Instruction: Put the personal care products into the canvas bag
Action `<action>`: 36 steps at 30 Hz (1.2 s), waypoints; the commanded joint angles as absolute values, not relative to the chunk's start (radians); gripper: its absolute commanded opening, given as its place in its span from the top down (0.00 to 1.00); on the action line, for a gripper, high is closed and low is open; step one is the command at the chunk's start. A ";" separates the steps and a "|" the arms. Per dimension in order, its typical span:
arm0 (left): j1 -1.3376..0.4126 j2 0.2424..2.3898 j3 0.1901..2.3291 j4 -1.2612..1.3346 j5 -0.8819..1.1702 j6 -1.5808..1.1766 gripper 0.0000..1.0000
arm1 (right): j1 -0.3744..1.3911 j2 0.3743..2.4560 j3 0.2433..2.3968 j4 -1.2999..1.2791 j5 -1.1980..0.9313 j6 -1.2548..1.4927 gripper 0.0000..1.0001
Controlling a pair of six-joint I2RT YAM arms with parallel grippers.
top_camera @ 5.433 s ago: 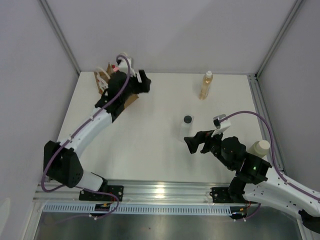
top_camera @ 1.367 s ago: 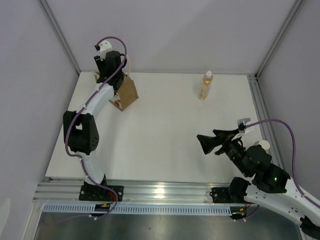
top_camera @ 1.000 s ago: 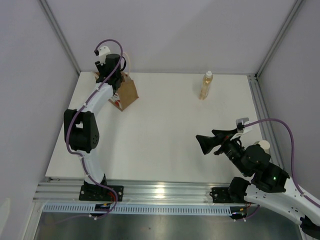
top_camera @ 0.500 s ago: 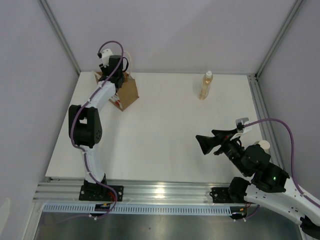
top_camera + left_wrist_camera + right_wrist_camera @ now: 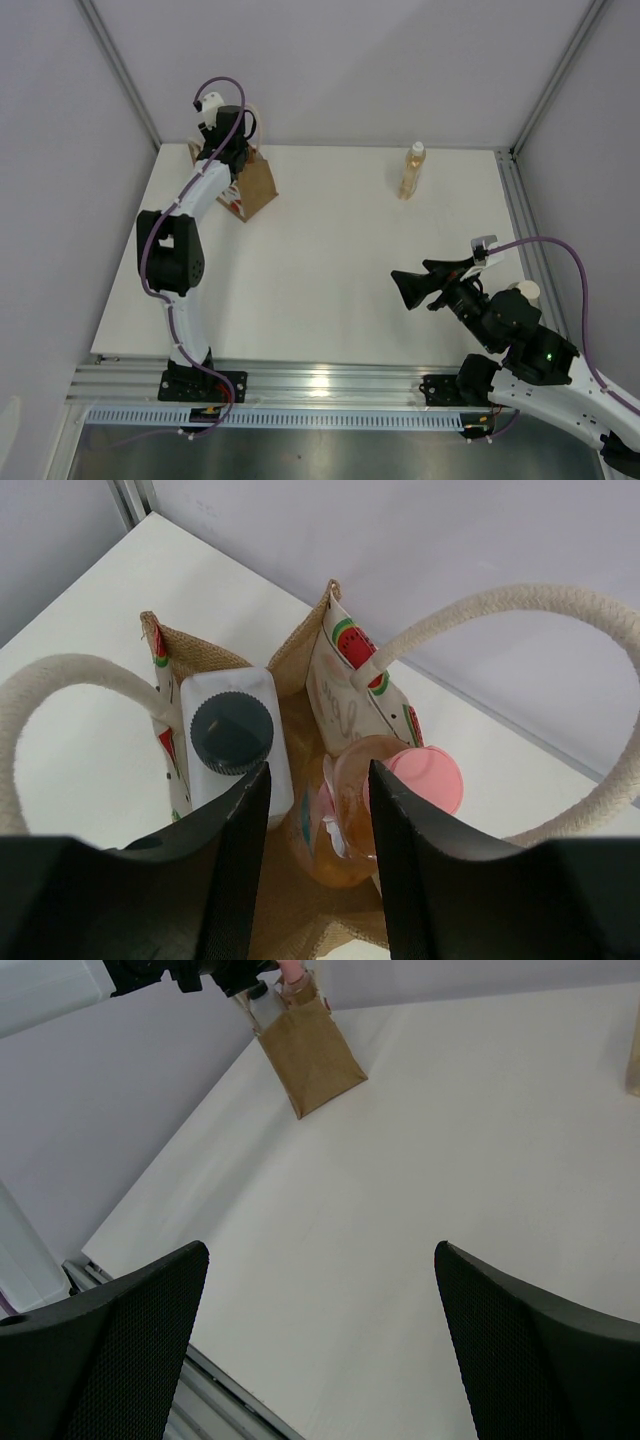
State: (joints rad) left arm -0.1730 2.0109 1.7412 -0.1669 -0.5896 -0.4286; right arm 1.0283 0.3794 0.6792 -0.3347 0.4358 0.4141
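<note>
The canvas bag (image 5: 257, 185) stands at the table's far left corner, its mouth open between two cream loop handles (image 5: 500, 605). Inside it stand a white bottle with a black cap (image 5: 230, 735) and a peach bottle with a pink cap (image 5: 425, 780). My left gripper (image 5: 318, 870) hangs right above the bag's mouth, its jaws a narrow gap apart with nothing between them. A tall amber bottle (image 5: 411, 171) stands at the far right. A cream bottle (image 5: 521, 293) sits by the right arm. My right gripper (image 5: 405, 285) hovers wide open and empty over the table.
Grey walls and metal posts (image 5: 120, 70) close in the table at the back and sides, tight behind the bag. A metal rail (image 5: 320, 380) runs along the near edge. In the right wrist view the bag (image 5: 310, 1060) is far off, across bare white tabletop (image 5: 400, 1210).
My left gripper has moved across and down to above the bag's mouth and its jaws have narrowed by about half. The right arm has risen a little.
</note>
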 commanded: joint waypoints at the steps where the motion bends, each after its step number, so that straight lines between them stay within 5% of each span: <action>1: -0.169 1.977 1.753 -0.138 -0.558 -0.430 0.52 | 1.032 0.370 0.693 -0.314 0.436 0.416 0.01; 7: -0.182 1.859 1.707 -0.159 -0.465 -0.399 0.41 | 1.032 0.376 0.690 -0.310 0.445 0.411 0.01; 14: -0.285 1.649 1.646 -0.224 -0.391 -0.333 0.01 | 1.032 0.411 0.692 -0.302 0.474 0.388 0.01; 24: -0.589 1.254 1.180 -0.175 -0.232 -0.376 0.01 | 1.031 0.500 0.655 -0.238 0.595 0.380 0.01; 30: -0.820 1.039 0.886 -0.103 -0.189 -0.367 0.01 | 1.005 0.702 0.813 -0.310 0.808 0.365 0.01; 36: -1.024 0.879 0.701 -0.013 -0.265 -0.348 0.01 | 0.755 0.845 0.978 -0.505 0.928 0.464 0.00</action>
State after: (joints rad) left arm -0.9489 0.9562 0.7574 -0.1314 -0.2150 -0.3653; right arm 0.8715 0.8150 0.8719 -0.3729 0.7712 0.3866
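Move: The left hand is at the mouth of the canvas bag, whose middle lies about 11 cm below and 2 cm to its left. The amber bottle is some 48 cm to its right, level with it in reach and 12 cm lower. From the right hand, that bottle stands about 41 cm ahead, 5 cm right and 20 cm below; the green bottle is only 3 cm ahead but some 30 cm right, 20 cm down. Up out of the bag's mouth and then back and to the right, the empty left hand arcs over the table, opening wide, rising about 13 cm before sinking again, and turning some 65 degrees clockwise. The right hand sets off later, about 9 cm forward towards the amber bottle, dipping and partly rising again, swinging slightly right, turning clockwise and rolling left side down, fingers still wide open. ##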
